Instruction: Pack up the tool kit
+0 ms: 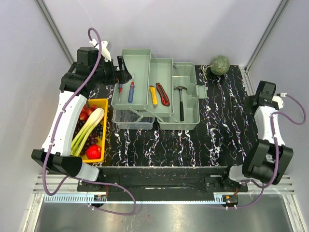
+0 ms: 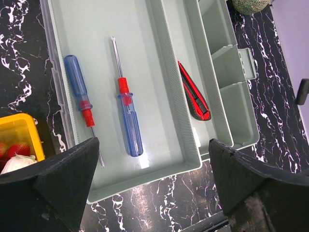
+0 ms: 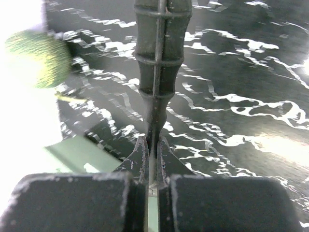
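Note:
The pale grey-green toolbox (image 1: 186, 124) lies open in the middle of the table with its trays folded out to the left. Two blue-handled screwdrivers (image 2: 79, 89) (image 2: 129, 121) lie in the far left tray (image 2: 145, 176). A yellow knife (image 1: 153, 94) and a red-black knife (image 2: 195, 94) lie in the middle tray. A hammer (image 1: 181, 101) lies in the main box. The translucent lid (image 1: 133, 119) sticks out at the front. My left gripper (image 2: 152, 145) hangs wide open above the screwdriver tray's near end. My right gripper (image 3: 159, 14) holds a black mallet over bare table right of the box.
A yellow tray (image 1: 104, 102) of produce stands left of the toolbox, under my left arm. A green melon (image 1: 220, 64) sits at the back right, and in the right wrist view the melon (image 3: 36, 58) lies ahead on the left. White walls close in the table.

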Robot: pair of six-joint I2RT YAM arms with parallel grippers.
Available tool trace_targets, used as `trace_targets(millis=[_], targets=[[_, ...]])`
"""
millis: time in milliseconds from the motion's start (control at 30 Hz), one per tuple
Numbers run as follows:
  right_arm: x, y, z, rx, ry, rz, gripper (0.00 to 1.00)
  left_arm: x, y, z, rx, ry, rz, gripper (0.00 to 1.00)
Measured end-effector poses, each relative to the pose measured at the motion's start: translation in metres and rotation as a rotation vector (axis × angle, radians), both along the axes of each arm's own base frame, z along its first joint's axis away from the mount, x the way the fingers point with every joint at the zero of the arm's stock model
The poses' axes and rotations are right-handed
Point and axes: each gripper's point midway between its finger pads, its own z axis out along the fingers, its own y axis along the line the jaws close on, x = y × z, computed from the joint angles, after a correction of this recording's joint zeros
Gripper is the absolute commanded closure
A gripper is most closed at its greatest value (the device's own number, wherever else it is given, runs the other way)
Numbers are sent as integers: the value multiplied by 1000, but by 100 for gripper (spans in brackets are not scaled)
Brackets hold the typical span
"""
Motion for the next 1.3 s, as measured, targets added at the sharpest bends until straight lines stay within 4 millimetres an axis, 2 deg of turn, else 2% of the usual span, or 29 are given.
trace_targets(millis=[133, 267, 333, 433, 467, 533, 633, 833, 967, 1067, 1300], targets=[[21, 21, 57, -111, -138, 132, 100, -1, -1, 0, -5, 1, -7, 1], [49, 66, 104, -202, -259, 326, 100, -1, -3, 0, -9, 2, -15, 1], [58, 91, 119, -246, -294, 417, 100, -2, -3, 0, -11, 3, -17, 1], [72, 144, 137, -324, -339, 582, 100, -2, -3, 0, -14, 6, -16, 1], [76, 166, 141, -346, -354, 646, 100, -2, -3, 0, -14, 6, -16, 1], [80, 198, 140, -379, -361, 735, 100, -2, -3, -1, -16, 10, -15, 1], [86, 241, 124, -436, -333, 853, 100, -2, -3, -2, -16, 14, -14, 1], [95, 288, 66, -557, -178, 968, 100, -2, -4, -2, -16, 13, -15, 1], [97, 301, 28, -569, -88, 1026, 100, -2, -3, -2, -16, 13, -15, 1], [101, 306, 6, -556, -46, 1057, 100, -2, -3, -2, -16, 12, -14, 1], [99, 334, -46, -437, 14, 1192, 100, -7, 1, 7, -13, -15, 0, 1]])
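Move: The right hand already holds the black tool up off the table; the middle of the toolbox's bottom tray lies about 28 cm to its left, 13 cm ahead and 12 cm below. In the tray, the hammer sits some 30 cm left and 10 cm ahead of the hand; the red knife, one tray higher, about 39 cm left and 13 cm ahead. From the left hand the bottom tray is roughly 36 cm right, 13 cm ahead, 34 cm down. The right hand arcs the still-pinched black tool about 33 cm left, then down towards the tray, turning counter-clockwise. ##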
